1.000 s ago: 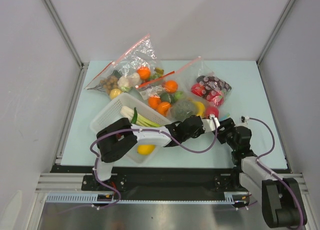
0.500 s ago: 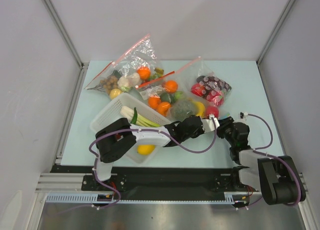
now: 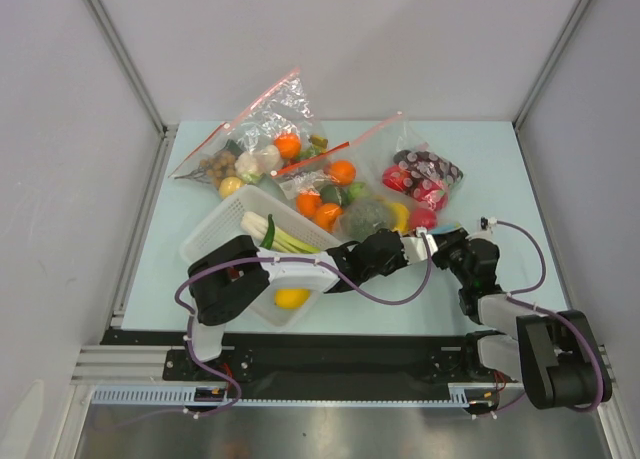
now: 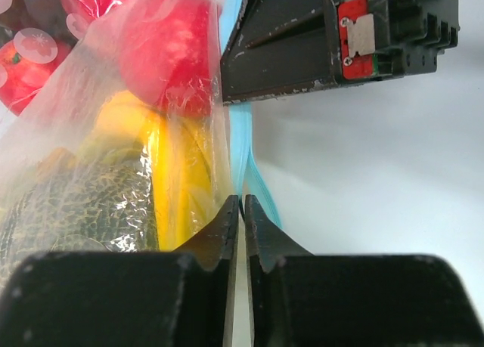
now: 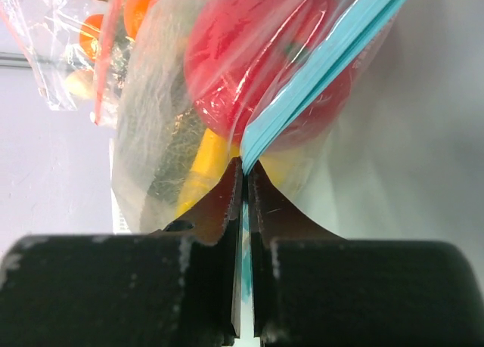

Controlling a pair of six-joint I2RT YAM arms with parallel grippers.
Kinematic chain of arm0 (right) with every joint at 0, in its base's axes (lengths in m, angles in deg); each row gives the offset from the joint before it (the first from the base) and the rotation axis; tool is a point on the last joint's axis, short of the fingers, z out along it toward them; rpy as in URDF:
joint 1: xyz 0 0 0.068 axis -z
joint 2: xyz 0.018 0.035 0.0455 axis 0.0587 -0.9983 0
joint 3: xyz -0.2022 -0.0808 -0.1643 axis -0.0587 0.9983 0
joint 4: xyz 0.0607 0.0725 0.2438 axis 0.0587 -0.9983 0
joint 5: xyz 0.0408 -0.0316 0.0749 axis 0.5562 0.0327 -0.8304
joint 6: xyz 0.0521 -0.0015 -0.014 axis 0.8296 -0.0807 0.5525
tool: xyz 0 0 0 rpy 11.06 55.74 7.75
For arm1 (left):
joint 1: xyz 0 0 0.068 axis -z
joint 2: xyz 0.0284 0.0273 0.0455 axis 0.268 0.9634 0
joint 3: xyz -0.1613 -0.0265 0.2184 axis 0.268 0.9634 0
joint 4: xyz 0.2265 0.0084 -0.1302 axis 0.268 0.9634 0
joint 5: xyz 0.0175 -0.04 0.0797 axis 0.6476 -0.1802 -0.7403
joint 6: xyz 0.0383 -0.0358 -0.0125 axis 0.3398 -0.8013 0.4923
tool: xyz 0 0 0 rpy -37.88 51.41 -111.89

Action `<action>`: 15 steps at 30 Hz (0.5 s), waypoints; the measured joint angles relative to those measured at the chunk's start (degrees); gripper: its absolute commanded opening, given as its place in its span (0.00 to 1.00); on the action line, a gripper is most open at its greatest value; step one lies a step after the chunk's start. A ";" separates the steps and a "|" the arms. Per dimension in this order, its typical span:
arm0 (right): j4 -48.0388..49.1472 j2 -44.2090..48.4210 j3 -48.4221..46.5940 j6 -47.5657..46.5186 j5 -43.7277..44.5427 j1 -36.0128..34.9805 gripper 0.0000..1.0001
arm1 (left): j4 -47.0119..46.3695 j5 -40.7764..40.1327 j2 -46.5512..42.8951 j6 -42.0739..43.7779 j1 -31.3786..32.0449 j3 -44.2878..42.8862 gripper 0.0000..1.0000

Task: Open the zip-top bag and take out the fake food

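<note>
The zip-top bag (image 3: pixel 375 217) lies at mid table, its light blue zip strip (image 5: pixel 325 60) toward both grippers. Through the clear plastic I see a netted melon (image 3: pixel 368 217), a yellow banana (image 3: pixel 401 215) and a red round fruit (image 3: pixel 424 219). My left gripper (image 3: pixel 424 243) reaches across from the left, its jaws pinched on the strip's edge (image 4: pixel 240 147). My right gripper (image 3: pixel 447 245) meets it from the right, shut on the same strip, blue showing between its jaws (image 5: pixel 246 165). In the left wrist view the right gripper (image 4: pixel 333 37) hangs close above the strip.
A white basket (image 3: pixel 215 234) at the near left holds green onions (image 3: pixel 285 239) and a yellow fruit (image 3: pixel 292 298); my left arm lies across it. Two red-strip bags (image 3: pixel 255 144) (image 3: pixel 335 179) and a bag of red patterned pieces (image 3: pixel 425 174) crowd behind.
My right gripper has come in a little toward the bag and closed from wide open onto the blue strip. The left arm has stayed put with its jaws pinched.
</note>
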State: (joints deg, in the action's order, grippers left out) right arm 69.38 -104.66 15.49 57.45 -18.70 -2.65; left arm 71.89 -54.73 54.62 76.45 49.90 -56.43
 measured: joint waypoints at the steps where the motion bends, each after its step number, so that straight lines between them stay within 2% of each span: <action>1: -0.17 0.31 -0.04 0.00 0.00 -0.02 0.00 | 0.04 0.00 0.00 -0.13 -0.02 0.00 0.13; 10: -1.46 1.36 -0.92 0.02 0.02 -0.02 0.00 | 1.05 0.02 0.00 -0.63 0.04 -0.02 0.28; 15: -1.46 1.36 -1.31 0.02 0.00 -0.02 0.00 | 1.70 -0.02 0.02 -0.66 0.22 -0.55 0.31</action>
State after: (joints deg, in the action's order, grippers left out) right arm 67.92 -103.31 14.18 57.48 -18.70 -2.68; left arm 73.59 -54.75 54.64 75.79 50.12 -56.98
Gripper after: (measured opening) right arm 0.040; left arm 0.300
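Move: The bag's blue zip strip lies right at the left fingertips, its near part about 1 cm ahead, 1 cm to the right and 1 cm down, while the right fingers already pinch it farther along. From the left hand, the bagged red tomato is some 6 cm ahead and 3 cm to the right, the yellow banana 6 cm ahead and 3 cm to the left, the dark melon 6 cm ahead and 10 cm left, all roughly 4 cm lower. Upward by only about 1 cm, the right hand eases the pinched blue zip strip away from the table, its grip still shut and its wrist steady. The left hand stays practically in place beside the strip and steadily spreads its almost closed fingers to nearly a third of their range, loosening from the bag's edge. ##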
